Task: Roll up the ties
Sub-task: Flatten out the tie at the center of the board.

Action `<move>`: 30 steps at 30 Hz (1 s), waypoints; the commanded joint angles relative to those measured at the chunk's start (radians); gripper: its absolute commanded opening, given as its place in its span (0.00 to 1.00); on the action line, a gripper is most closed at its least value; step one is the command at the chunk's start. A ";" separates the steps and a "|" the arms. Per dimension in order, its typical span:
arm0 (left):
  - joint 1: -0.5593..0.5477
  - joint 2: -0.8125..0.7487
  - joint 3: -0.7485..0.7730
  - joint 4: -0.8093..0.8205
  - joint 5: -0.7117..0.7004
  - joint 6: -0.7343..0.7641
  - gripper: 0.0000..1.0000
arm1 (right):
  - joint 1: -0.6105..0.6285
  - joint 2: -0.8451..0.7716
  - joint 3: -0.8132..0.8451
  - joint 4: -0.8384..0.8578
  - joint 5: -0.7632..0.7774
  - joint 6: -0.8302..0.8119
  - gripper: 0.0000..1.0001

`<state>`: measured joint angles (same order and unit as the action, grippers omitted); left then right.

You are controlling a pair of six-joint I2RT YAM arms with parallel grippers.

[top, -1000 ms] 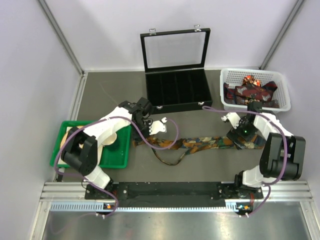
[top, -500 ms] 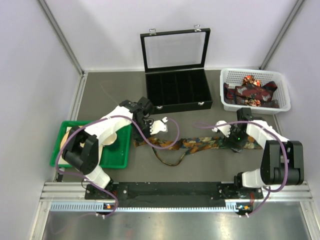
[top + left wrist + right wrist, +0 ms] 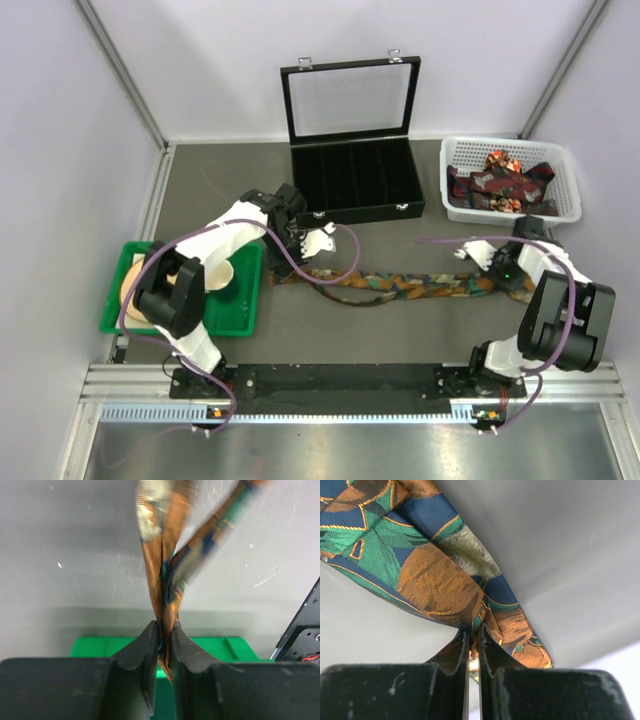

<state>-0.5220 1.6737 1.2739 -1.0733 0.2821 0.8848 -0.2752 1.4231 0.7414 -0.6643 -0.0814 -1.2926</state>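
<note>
One tie (image 3: 400, 285), patterned in orange, green and blue, lies stretched across the grey table between both arms. My left gripper (image 3: 292, 262) is shut on its narrow end. In the left wrist view two strips of the tie (image 3: 165, 575) run out from between the closed fingers of the left gripper (image 3: 164, 630). My right gripper (image 3: 497, 283) is shut on the wide end. The right wrist view shows the bunched tie (image 3: 435, 580) pinched in the right gripper (image 3: 474, 632). More ties (image 3: 500, 180) lie heaped in a white basket.
The white basket (image 3: 568, 175) stands at the back right. An open black case (image 3: 355, 185) with divided compartments sits at the back centre. A green tray (image 3: 225, 315) with a beige item (image 3: 128, 275) lies by the left arm, under its elbow and forearm.
My right gripper has shut on the tie's wide end and drawn it to the right. The slack loop in the middle has pulled out nearly straight. The left gripper has shifted slightly.
</note>
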 commanded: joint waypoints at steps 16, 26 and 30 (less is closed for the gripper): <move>-0.061 -0.077 -0.042 0.272 0.175 -0.037 0.81 | -0.205 0.025 0.076 -0.084 0.069 -0.208 0.00; -0.321 0.015 -0.176 0.792 0.195 -0.082 0.99 | -0.205 0.028 0.107 -0.107 0.055 -0.162 0.00; -0.377 0.191 -0.041 0.806 0.201 -0.135 0.99 | -0.205 0.010 0.104 -0.103 0.052 -0.162 0.00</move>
<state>-0.8547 1.7428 1.1194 -0.4049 0.4561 0.8036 -0.4744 1.4597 0.8082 -0.7490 -0.0017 -1.4597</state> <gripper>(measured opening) 0.987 0.025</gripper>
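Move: The left hand still holds the tie's left end roughly 8 cm above the table. From it, the tie's middle lies about 25 cm right and 3 cm back, its slack loop some 16 cm right and 5 cm back. The black box is about 20 cm ahead and 17 cm right, the green tray 21 cm left and 3 cm back. From the right hand, the tie's middle lies 28 cm left and 2 cm back, and the white basket 21 cm ahead and 2 cm left. Still pinching the tie's right end low over the board, the right hand draws it about 6 cm right and a little back, then holds. The left hand opens wide and lets the left end go, eases slightly forward and up, then sweeps some 15 cm right, back and down over the tie towards its middle, fingers leaning further right, open on either side of it. ##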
